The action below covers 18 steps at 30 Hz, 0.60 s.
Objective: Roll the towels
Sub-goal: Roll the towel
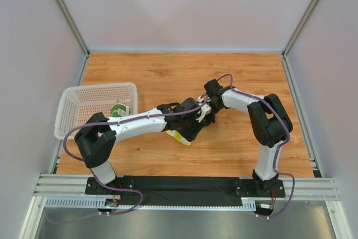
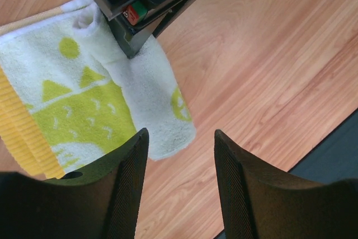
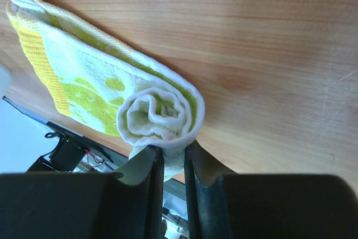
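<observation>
The lime-yellow towel (image 2: 84,104) lies on the wooden table, partly rolled from one end, its flat part with the yellow edging spread out. My right gripper (image 3: 173,149) is shut on the rolled end of the towel (image 3: 95,76), pinching the outer layer of the spiral. It also shows from above as the right gripper (image 2: 140,20). My left gripper (image 2: 181,134) hovers open just past the towel's near corner, with the end of the towel's roll showing between its fingers. Both grippers meet mid-table, left gripper (image 1: 193,127) and right gripper (image 1: 205,111). A green-and-white rolled towel (image 1: 118,109) sits in the basket.
A white mesh basket (image 1: 98,87) stands at the left of the table, beside the left arm's elbow. The two arms cross close together over the table's middle. Grey walls enclose the table on three sides, and a black strip runs along its near edge (image 2: 335,155).
</observation>
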Each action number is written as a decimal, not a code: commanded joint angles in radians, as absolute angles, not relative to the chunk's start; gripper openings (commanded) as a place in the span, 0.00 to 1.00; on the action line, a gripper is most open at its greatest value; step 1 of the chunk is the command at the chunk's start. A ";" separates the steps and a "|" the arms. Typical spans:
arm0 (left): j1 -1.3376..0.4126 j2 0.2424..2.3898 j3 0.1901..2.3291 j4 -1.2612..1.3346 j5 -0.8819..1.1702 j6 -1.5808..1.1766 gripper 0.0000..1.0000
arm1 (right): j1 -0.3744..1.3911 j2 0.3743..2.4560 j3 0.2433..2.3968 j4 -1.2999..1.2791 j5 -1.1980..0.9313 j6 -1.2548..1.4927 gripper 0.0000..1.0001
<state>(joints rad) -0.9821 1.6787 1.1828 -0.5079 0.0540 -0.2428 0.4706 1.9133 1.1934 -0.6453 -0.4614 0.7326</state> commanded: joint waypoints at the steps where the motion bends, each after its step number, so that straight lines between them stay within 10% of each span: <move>1: -0.997 1.723 1.216 -0.528 0.026 -0.210 0.57 | 0.479 1.934 1.218 -0.706 -0.434 0.730 0.07; 18: -1.065 1.904 1.212 -0.529 -0.012 -0.210 0.58 | 0.480 1.941 1.223 -0.701 -0.469 0.745 0.06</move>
<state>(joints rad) -1.0439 1.8561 1.2076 -0.5274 -0.0280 -0.2203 0.4709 1.9232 1.2037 -0.6800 -0.4721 0.7361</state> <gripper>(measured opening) 0.576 0.170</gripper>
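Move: The near end of the rolled part of the towel is almost straight under the open left fingers, about 7 cm down and 1 cm back. The roll's far end, pinched in the right fingers, lies some 5 cm ahead of the left hand and 4 cm to its right; the flat unrolled tail spreads about 6 cm to its left, level with it, both 6 to 8 cm below. From the right hand, the near end is roughly 6 cm back and 3 cm to the left. Sinking almost straight down, about 6 cm with a slight drift back, the left hand brings its open fingers down over the near end of the towel roll so they stand either side of it, tilting about 10 degrees without closing. The right hand stays nearly in place and keeps its pinch on the roll's far end. ##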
